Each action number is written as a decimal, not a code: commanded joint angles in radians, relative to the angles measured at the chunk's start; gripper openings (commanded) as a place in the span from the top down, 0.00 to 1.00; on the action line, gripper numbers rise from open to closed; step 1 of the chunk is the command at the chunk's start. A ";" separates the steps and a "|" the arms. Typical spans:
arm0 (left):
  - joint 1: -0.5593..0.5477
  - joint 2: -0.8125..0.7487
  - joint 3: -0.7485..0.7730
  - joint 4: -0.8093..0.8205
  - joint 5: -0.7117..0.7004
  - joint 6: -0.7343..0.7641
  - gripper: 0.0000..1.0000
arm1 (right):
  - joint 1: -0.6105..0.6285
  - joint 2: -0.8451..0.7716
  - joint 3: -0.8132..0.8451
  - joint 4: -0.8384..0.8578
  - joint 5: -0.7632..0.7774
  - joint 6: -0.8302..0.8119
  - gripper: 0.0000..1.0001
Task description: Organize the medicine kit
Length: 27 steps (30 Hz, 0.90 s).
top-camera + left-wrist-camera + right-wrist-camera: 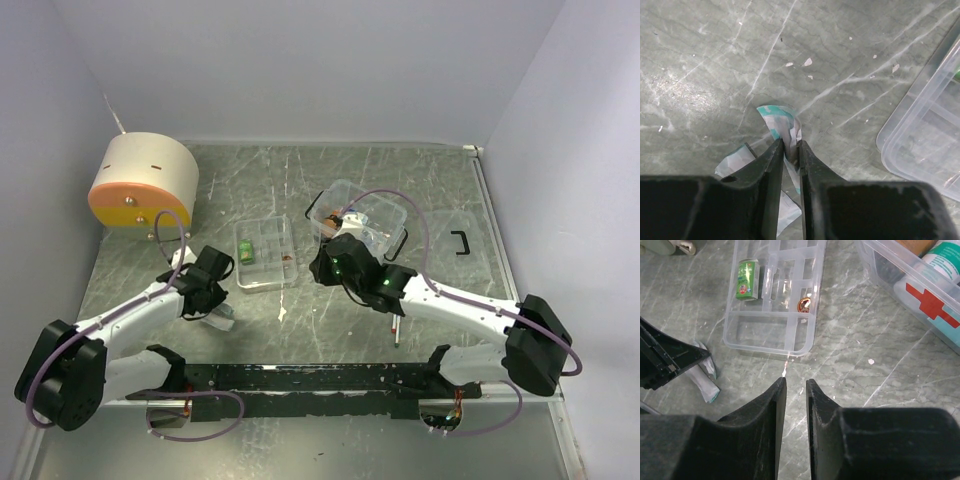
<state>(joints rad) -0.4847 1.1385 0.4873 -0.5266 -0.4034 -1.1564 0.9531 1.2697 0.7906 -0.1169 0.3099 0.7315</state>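
The medicine kit [372, 214], a clear box with a red cross [926, 301], stands at mid table with items inside. Its clear compartment tray [266, 272] lies to the left and holds a small green packet [746, 280] and a round brown item [804, 303]. My left gripper [791, 146] is low over the table, left of the tray, shut on a white-and-teal sachet [781, 121]. A second sachet [735, 161] lies under it. My right gripper [795, 384] hovers between tray and box with its jaws slightly apart and nothing between them.
A round beige-and-orange drum [140, 180] stands at the back left. A clear lid with a black handle [460, 241] lies right of the box. A thin white stick [397, 331] lies by the right arm. The tray's corner [927, 135] is near my left gripper.
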 commanded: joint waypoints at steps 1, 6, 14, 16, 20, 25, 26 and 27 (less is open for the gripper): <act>0.008 -0.012 0.042 -0.018 0.027 0.022 0.74 | 0.003 -0.034 -0.009 0.015 0.028 0.020 0.78; 0.008 -0.093 0.066 -0.031 0.086 -0.016 0.72 | 0.003 -0.045 -0.013 0.014 0.037 0.029 0.79; 0.008 -0.128 0.108 0.040 0.196 -0.184 0.70 | 0.002 -0.065 -0.035 0.019 0.042 0.043 0.80; 0.008 -0.124 0.094 0.078 0.204 -0.264 0.69 | 0.001 -0.075 -0.042 0.023 0.042 0.045 0.80; 0.006 -0.079 0.056 0.219 0.255 -0.386 0.70 | 0.002 -0.093 -0.053 0.038 0.046 0.037 0.80; -0.015 0.014 0.118 0.201 0.241 -0.442 0.70 | 0.002 -0.108 -0.060 0.035 0.040 0.027 0.80; -0.025 0.025 0.133 0.180 0.233 -0.462 0.70 | 0.002 -0.111 -0.065 0.038 0.038 0.026 0.80; -0.036 0.034 0.143 0.159 0.223 -0.489 0.70 | 0.002 -0.116 -0.070 0.039 0.035 0.028 0.79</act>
<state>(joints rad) -0.4942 1.1423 0.5667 -0.3653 -0.1776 -1.5360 0.9531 1.1839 0.7437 -0.1059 0.3294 0.7628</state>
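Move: The left hand, low at the table, already has a small teal-and-white sachet between its fingers. The divided tray it goes to has its middle about 12 cm ahead and 11 cm to the right, nearly level in height. The green box in the tray is about 12 cm ahead and 5 cm right; a second sachet lies about 4 cm back and 2 cm left. From the right hand, the tray is roughly 7 cm ahead, 14 cm left and 12 cm below. The sachet, still pinched in the left fingers, is lifted off the table and carried right, up and forward towards the near left corner of the divided tray, about 8 cm right and 5 cm forward. The hand climbs some 6 cm, then begins to sink at the end; on the way the wrist rolls about 30 degrees, swinging the fingertips to the right. ##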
